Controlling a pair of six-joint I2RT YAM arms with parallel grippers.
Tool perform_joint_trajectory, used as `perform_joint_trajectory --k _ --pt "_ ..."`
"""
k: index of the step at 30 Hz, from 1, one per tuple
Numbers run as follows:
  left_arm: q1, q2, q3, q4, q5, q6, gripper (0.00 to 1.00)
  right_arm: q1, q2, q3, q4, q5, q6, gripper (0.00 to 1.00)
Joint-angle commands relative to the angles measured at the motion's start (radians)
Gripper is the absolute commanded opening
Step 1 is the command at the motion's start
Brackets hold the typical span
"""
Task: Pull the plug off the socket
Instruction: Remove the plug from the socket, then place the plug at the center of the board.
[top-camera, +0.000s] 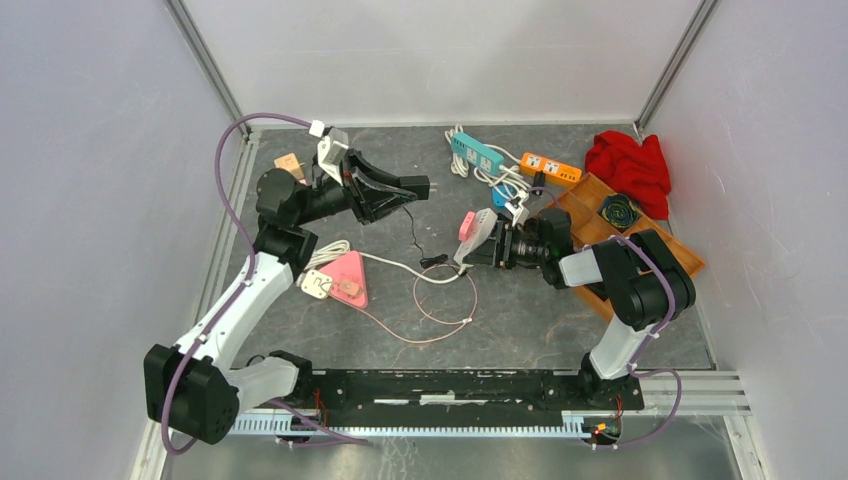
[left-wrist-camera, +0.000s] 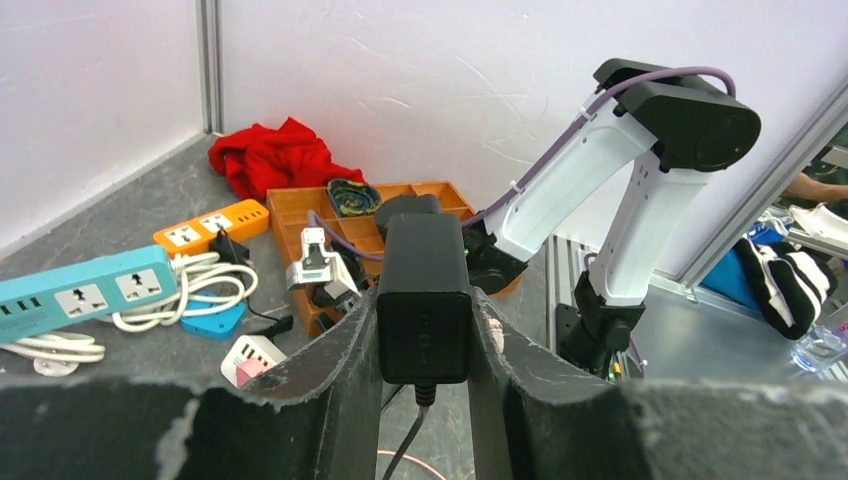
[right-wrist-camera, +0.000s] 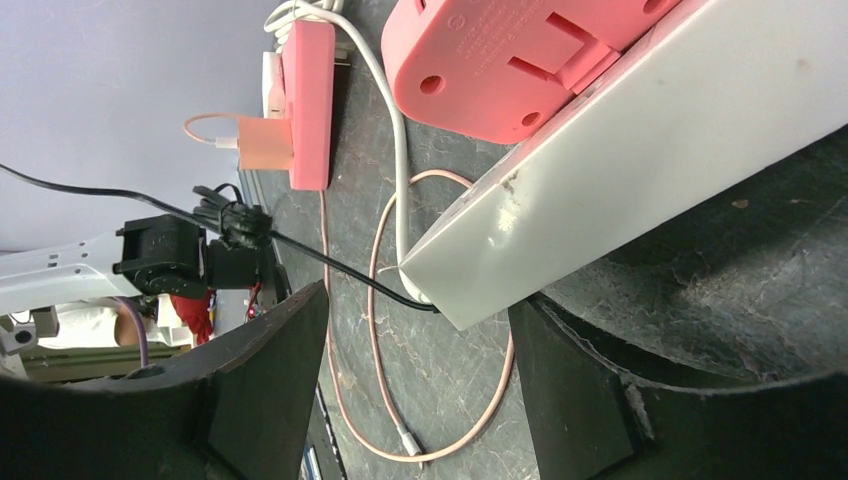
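Observation:
The black plug (left-wrist-camera: 424, 300), a boxy adapter, is clamped between my left gripper's (left-wrist-camera: 424, 325) fingers and held in the air at the back left (top-camera: 420, 186), apart from any socket. Its thin black cord (top-camera: 415, 235) hangs down to the table. The socket (top-camera: 468, 232), a white strip with a pink adapter block on its face, stands tilted on its edge at mid-table. My right gripper (top-camera: 487, 246) is beside it with the jaws wide apart. In the right wrist view the socket's (right-wrist-camera: 620, 150) end leans on the right finger (right-wrist-camera: 580, 390), and the left finger stands well away from it.
A pink triangular socket (top-camera: 347, 277) with a white plug lies at left centre, beside a loop of pink cable (top-camera: 440, 312). Teal (top-camera: 477, 152) and orange (top-camera: 550, 166) power strips with white cords lie at the back. An orange tray (top-camera: 600, 215) and a red cloth (top-camera: 630, 165) are at the right.

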Motion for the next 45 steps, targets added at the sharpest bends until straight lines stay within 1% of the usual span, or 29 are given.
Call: perform_joint_trajectory --k 1,6,8,10,13,15,18,22,25,29,33,37,40,45 --pt "0.028 -0.04 -0.021 0.168 0.028 -0.095 0.02 -0.003 -0.025 0.049 -0.022 -0.007 -0.058 0.73" --pt "0.058 -0.097 -0.036 0.163 -0.003 -0.063 0.02 -0.003 -0.027 0.067 -0.103 0.026 -0.108 0.73" --pt "0.075 -0.127 -0.036 0.123 -0.034 -0.024 0.02 -0.003 -0.031 0.08 -0.154 0.048 -0.145 0.74" --pt "0.09 -0.16 -0.04 0.061 -0.095 0.033 0.02 -0.003 -0.034 0.094 -0.209 0.073 -0.182 0.75" --pt "0.101 -0.208 -0.046 -0.052 -0.249 0.135 0.02 -0.003 -0.036 0.107 -0.248 0.089 -0.208 0.75" --pt "0.104 -0.23 -0.051 -0.133 -0.385 0.194 0.02 -0.004 -0.034 0.114 -0.27 0.088 -0.216 0.75" --pt "0.112 -0.245 -0.061 -0.206 -0.61 0.263 0.02 -0.003 -0.04 0.137 -0.329 0.094 -0.252 0.75" --pt "0.12 -0.254 -0.089 -0.224 -0.805 0.303 0.02 -0.003 -0.077 0.135 -0.338 0.098 -0.266 0.75" --pt "0.131 -0.254 -0.122 -0.185 -0.877 0.328 0.02 -0.003 -0.092 0.135 -0.346 0.106 -0.283 0.75" --pt "0.16 -0.229 -0.143 -0.162 -0.91 0.348 0.03 -0.002 -0.088 0.135 -0.35 0.101 -0.284 0.75" --pt "0.216 -0.168 -0.125 -0.191 -0.922 0.326 0.04 -0.002 -0.091 0.135 -0.352 0.102 -0.286 0.75" --pt "0.263 -0.065 -0.071 -0.281 -0.915 0.281 0.05 -0.002 -0.089 0.135 -0.354 0.106 -0.29 0.75" --pt "0.282 0.038 -0.01 -0.369 -0.856 0.255 0.06 -0.002 -0.087 0.137 -0.357 0.105 -0.292 0.75" --pt "0.304 0.179 0.078 -0.481 -0.806 0.242 0.02 -0.002 -0.092 0.14 -0.361 0.098 -0.29 0.76"
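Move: The held black plug is bound for bare table in the far left area, about 24 cm ahead of the left hand, 21 cm left and 36 cm below. At that same level, the loose black adapter lies 28 ahead and 25 left, the pink cube 17 and 28, the wooden cube 26 and 35. The white strip's middle is some 3 cm ahead and 3 cm left of the right hand, 1 below. The black plug, still pinched in the left hand, rises about 5 cm while swinging left, then travels forward-left and down towards the cubes and loose adapter, ending 20 cm left, 16 forward and 11 lower. The left wrist turns some 65 degrees counter-clockwise. The right hand, fingers wide at the white strip, sinks slightly, fingertips dipping. ##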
